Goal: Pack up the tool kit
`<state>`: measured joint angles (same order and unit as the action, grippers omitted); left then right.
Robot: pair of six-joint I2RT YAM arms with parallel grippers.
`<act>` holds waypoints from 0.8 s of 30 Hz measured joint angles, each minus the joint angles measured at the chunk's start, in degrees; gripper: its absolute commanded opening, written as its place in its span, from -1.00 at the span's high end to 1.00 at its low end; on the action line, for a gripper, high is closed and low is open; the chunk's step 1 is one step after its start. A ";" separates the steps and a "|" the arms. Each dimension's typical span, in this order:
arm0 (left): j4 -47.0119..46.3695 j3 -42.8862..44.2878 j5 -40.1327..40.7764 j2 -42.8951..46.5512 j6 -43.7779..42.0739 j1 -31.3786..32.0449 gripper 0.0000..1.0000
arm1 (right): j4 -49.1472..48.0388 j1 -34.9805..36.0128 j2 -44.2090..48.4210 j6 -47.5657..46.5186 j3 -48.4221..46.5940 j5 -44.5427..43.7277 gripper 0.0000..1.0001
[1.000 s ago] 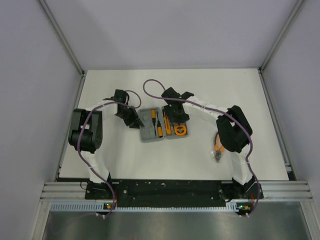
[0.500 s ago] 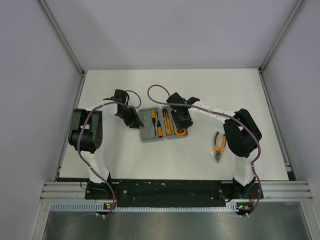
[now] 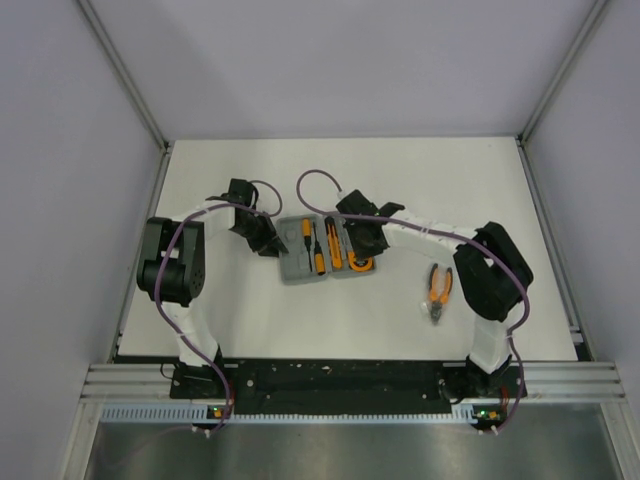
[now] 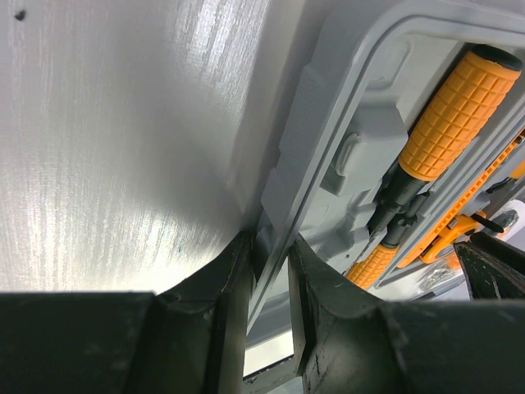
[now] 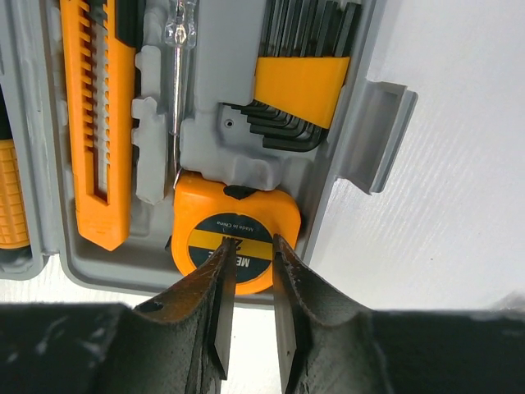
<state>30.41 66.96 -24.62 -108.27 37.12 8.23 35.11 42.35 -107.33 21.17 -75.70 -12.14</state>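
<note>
The grey tool kit case (image 3: 322,250) lies open mid-table, holding orange-handled screwdrivers (image 3: 318,248). My left gripper (image 3: 266,238) is shut on the case's left rim; in the left wrist view the rim (image 4: 283,189) runs between the gripper (image 4: 269,246). My right gripper (image 3: 362,240) hangs over the case's right half. In the right wrist view its gripper (image 5: 252,246) has narrowly parted jaws with nothing between them, tips over the round orange tape measure (image 5: 234,226) seated in its recess. Orange-handled pliers (image 3: 437,290) lie on the table, right of the case.
An orange utility knife (image 5: 98,107) and a set of black hex keys (image 5: 299,82) sit in the case's right half, and its latch (image 5: 381,131) sticks out. The right arm's elbow (image 3: 490,275) stands just right of the pliers. Walls enclose the white table (image 3: 250,320).
The right gripper has shifted onto the tape measure and its jaws have narrowed. The right elbow swung right, uncovering the pliers. The left arm and case have not moved.
</note>
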 measured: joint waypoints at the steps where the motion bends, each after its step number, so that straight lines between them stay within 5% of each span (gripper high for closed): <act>1: 0.00 0.00 0.00 0.00 0.00 0.00 0.43 | -0.37 0.02 0.20 0.00 0.31 -0.15 0.53; 15: 0.37 0.44 1.42 3.43 -1.14 0.00 -0.08 | 4.94 -2.86 2.38 7.02 -3.39 -5.40 0.18; 19: 0.61 1.57 1.73 5.97 -1.62 0.00 -0.39 | 5.11 -9.66 10.36 11.52 2.91 -7.78 0.07; 24: 0.66 2.10 1.86 7.89 -1.73 0.00 -0.48 | 6.54 -17.99 19.96 17.07 14.88 -10.32 0.11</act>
<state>31.07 69.06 -22.76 -100.38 35.40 8.23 41.65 24.36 -87.37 38.24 -60.82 -22.46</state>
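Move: The pliers lie about 18 cm to the right hand's right, 8 cm back and 4 cm below. The tape measure is under that hand's fingers, some 1 cm left, level fore and aft, 2 cm down; the hex keys are 6 cm ahead and 1 cm left, the utility knife 3 cm ahead and 8 cm left. From the left hand, the open case's middle is 11 cm right and 1 cm ahead, the pliers 39 cm right and 10 cm back. The tape measure is left in its bay as the right fingertips lift off, rising about 5 cm, then sweeping some 16 cm right to just beyond the pliers' handles, turning clockwise, opening partway and starting to sink and draw back. The case's left wall is let go by the left fingers, which open wide and rise 5 cm, slightly forward. ##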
